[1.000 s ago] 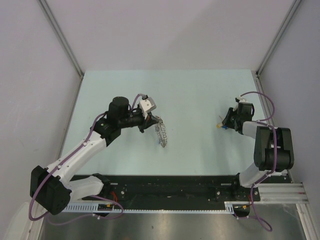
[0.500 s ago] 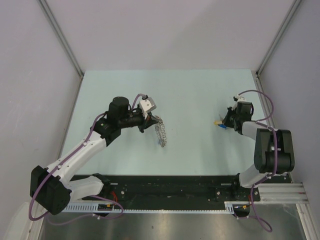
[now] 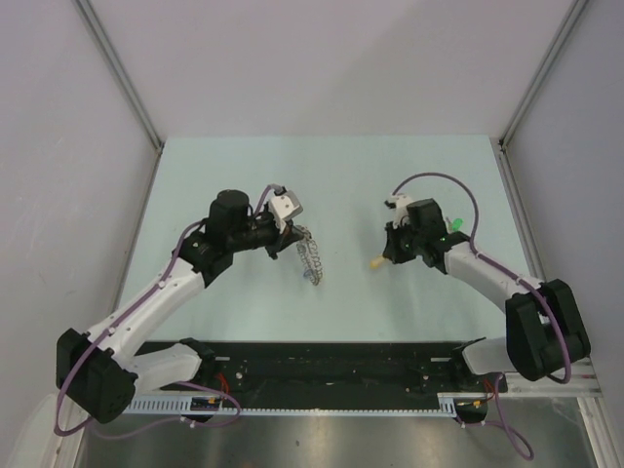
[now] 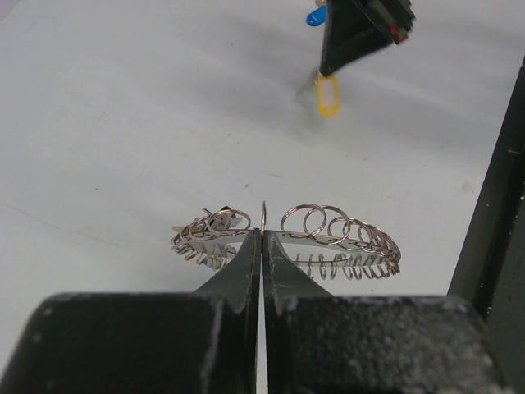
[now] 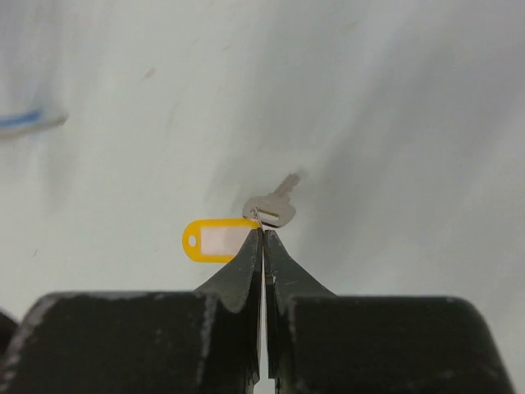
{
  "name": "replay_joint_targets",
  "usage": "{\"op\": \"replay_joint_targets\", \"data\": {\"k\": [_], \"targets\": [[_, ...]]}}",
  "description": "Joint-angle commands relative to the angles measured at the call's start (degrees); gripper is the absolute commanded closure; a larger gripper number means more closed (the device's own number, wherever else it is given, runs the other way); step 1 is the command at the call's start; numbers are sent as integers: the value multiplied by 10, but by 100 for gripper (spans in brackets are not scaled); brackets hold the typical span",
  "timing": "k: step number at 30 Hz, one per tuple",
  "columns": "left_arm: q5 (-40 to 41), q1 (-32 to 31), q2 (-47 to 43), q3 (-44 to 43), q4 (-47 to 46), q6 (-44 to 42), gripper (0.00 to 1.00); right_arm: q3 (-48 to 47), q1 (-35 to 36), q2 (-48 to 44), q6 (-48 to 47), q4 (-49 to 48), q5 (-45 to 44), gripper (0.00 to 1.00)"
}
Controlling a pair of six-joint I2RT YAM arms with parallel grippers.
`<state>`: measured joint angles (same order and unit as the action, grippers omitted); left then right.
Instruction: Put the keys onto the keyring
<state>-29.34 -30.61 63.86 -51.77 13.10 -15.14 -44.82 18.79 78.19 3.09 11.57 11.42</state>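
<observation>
The keyring [image 4: 328, 232], a wide loop strung with many small wire rings, hangs level in front of my left gripper [image 4: 262, 233], which is shut on one thin ring at its near edge. From above, the keyring [image 3: 311, 261] hangs below the left gripper [image 3: 295, 238]. My right gripper [image 5: 262, 231] is shut on the small loop joining a yellow tag [image 5: 215, 240] to a silver key [image 5: 275, 209]. This yellow key [image 3: 375, 261] hangs at the right gripper [image 3: 383, 255], a short way right of the keyring. A blue key [image 4: 316, 16] lies on the table behind it.
The pale green table [image 3: 351, 175] is bounded by grey walls at the back and sides. A small green spot [image 3: 454, 227] shows beside the right forearm. The black base rail [image 3: 331, 366] runs along the near edge.
The right arm has swung left from the table's right side toward the middle, carrying the yellow key and leaving the blue key behind. The left arm and keyring have barely moved.
</observation>
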Motion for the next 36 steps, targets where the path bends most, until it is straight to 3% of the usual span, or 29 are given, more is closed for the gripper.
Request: {"op": "replay_joint_targets", "data": {"k": [1, 8, 19, 26, 31, 36], "targets": [[17, 8, -36, -31, -9, -31, 100, -18, 77, 7, -51, 86, 57, 100], [28, 9, -73, -26, 16, -32, 100, -49, 191, 78, -98, 93, 72, 100], [68, 9, -150, 62, 8, -9, 100, -111, 217, 173, -118, 105, 33, 98], [104, 9, -144, 66, 3, -10, 100, -117, 213, 159, -97, 81, 24, 85], [109, 8, -152, 71, -6, -9, 100, -93, 211, 105, -81, 41, 25, 63], [109, 9, -153, 75, -11, -9, 100, -7, 195, 18, -58, -48, 39, 61]]}}
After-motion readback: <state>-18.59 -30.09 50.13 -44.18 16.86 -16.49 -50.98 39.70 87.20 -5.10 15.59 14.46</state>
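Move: Below, back and to the left of the right hand, which already holds the yellow-tagged key, lies the patch of bare table it is bound for: about 9 cm back, 11 cm left and 7 cm down. The keyring, pinched in the left fingers, is some 24 cm left, 6 cm back and 14 cm above the right hand. From the left hand that bare patch is roughly 13 cm right, 3 cm back and 20 cm down. Swinging back and left by about 10 cm each way and sinking some 6 cm, the right hand turns about 30 degrees counter-clockwise, sets the yellow-tagged key on the bare table, opens its fingers to let go, then eases forward a little and rises 4 cm. The left hand, still pinching the keyring, shifts 5 cm left, rising about 3 cm on the way and sinking back. ##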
